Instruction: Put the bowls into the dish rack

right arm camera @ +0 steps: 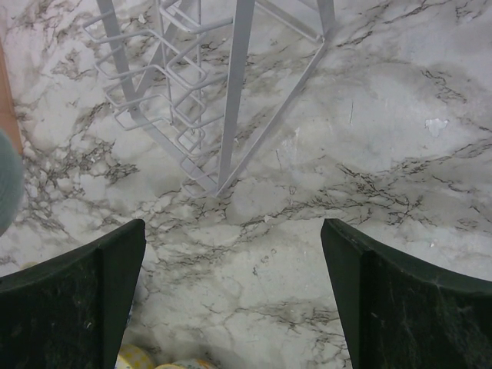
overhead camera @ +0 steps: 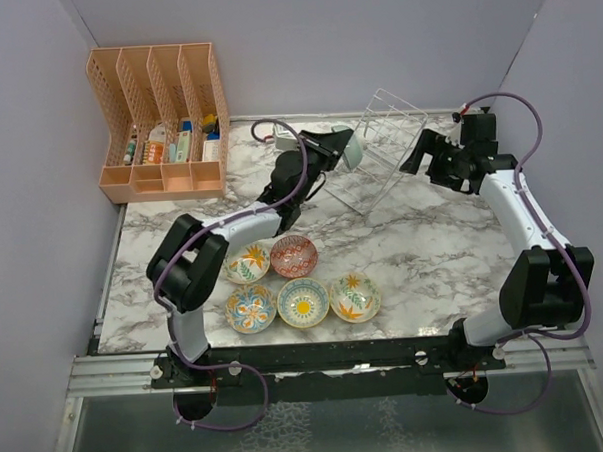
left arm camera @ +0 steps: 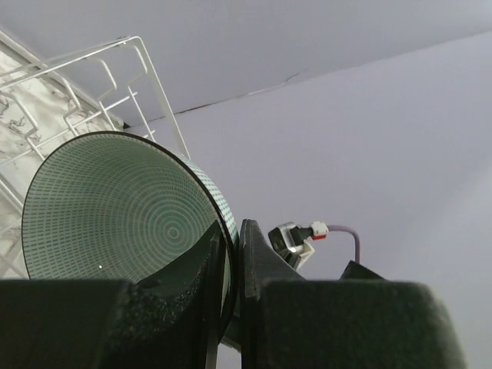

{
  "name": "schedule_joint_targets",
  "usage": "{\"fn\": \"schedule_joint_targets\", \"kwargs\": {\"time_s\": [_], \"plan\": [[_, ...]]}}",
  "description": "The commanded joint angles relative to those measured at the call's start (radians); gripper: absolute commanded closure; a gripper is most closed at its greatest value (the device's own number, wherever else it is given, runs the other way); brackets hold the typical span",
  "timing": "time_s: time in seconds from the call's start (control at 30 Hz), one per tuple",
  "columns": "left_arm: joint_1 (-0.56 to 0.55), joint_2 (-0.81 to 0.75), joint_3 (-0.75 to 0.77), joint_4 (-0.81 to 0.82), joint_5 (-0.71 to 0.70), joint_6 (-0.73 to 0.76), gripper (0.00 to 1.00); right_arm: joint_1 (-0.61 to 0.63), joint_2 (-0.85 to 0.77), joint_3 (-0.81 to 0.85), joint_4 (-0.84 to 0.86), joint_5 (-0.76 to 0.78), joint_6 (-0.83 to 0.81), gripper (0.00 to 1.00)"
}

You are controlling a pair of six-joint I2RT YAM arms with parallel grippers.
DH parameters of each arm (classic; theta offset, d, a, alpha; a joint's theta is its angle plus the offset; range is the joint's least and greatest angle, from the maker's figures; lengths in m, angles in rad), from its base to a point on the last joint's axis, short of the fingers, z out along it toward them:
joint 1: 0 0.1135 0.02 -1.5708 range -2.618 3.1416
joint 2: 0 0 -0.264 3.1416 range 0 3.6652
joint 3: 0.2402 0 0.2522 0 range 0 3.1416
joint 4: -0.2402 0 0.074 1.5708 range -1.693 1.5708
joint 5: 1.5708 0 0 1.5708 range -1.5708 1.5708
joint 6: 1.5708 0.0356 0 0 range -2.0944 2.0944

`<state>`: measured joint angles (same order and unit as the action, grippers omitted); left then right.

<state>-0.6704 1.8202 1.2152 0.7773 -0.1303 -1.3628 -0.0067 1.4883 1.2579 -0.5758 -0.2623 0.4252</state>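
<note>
My left gripper (overhead camera: 330, 148) is shut on the rim of the pale teal bowl (overhead camera: 351, 149), holding it on edge just left of the white wire dish rack (overhead camera: 388, 152). In the left wrist view the bowl (left arm camera: 115, 207) shows its ringed inside, with its rim pinched between the fingers (left arm camera: 261, 269) and the rack's wires (left arm camera: 84, 84) behind it. Several patterned bowls sit on the marble near the front, among them a red one (overhead camera: 294, 255) and a yellow one (overhead camera: 303, 302). My right gripper (overhead camera: 421, 157) hangs open right of the rack, above bare marble (right arm camera: 254, 261), with the rack (right arm camera: 231, 92) ahead of it.
An orange slotted organizer (overhead camera: 162, 122) with small items stands at the back left corner. Grey walls close in the table at the back and sides. A sliver of the teal bowl (right arm camera: 8, 181) shows at the left edge of the right wrist view.
</note>
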Motion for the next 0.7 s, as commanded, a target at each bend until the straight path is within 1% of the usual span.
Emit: {"fn": "schedule_joint_targets", "kwargs": {"time_s": [0.0, 0.13, 0.33, 0.53, 0.67], "plan": [[-0.026, 0.103, -0.008, 0.335, -0.145, -0.140, 1.00, -0.004, -0.007, 0.025, 0.020, -0.006, -0.024, 0.04], [-0.043, 0.170, 0.009, 0.419, -0.192, -0.149, 1.00, -0.004, -0.010, 0.047, 0.008, 0.020, -0.045, 0.04], [-0.073, 0.235, -0.019, 0.539, -0.272, -0.169, 1.00, -0.005, -0.024, 0.046, -0.003, 0.020, -0.057, 0.04], [-0.102, 0.253, -0.043, 0.559, -0.348, -0.184, 1.00, -0.004, -0.020, -0.001, 0.017, -0.025, -0.041, 0.04], [-0.105, 0.263, -0.043, 0.553, -0.381, -0.167, 1.00, -0.004, -0.008, 0.013, 0.016, -0.048, -0.039, 0.06]]}}
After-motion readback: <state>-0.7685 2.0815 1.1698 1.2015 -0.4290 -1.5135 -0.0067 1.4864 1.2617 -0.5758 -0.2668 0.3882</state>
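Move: The left hand holds the green bowl high beside the dish rack, whose middle lies about 11 cm to its right, 5 cm ahead and some 18 cm below. On the table roughly 29 cm beneath this hand, the red bowl is about 14 cm back and 8 cm left, the leaf-patterned bowl 14 cm back and 20 cm left. From the right hand, the rack is about 16 cm left, 9 cm ahead and 6 cm lower. Left hand lowers the still-pinched green bowl about 6 cm towards the dish rack, turning it some 15 degrees. ##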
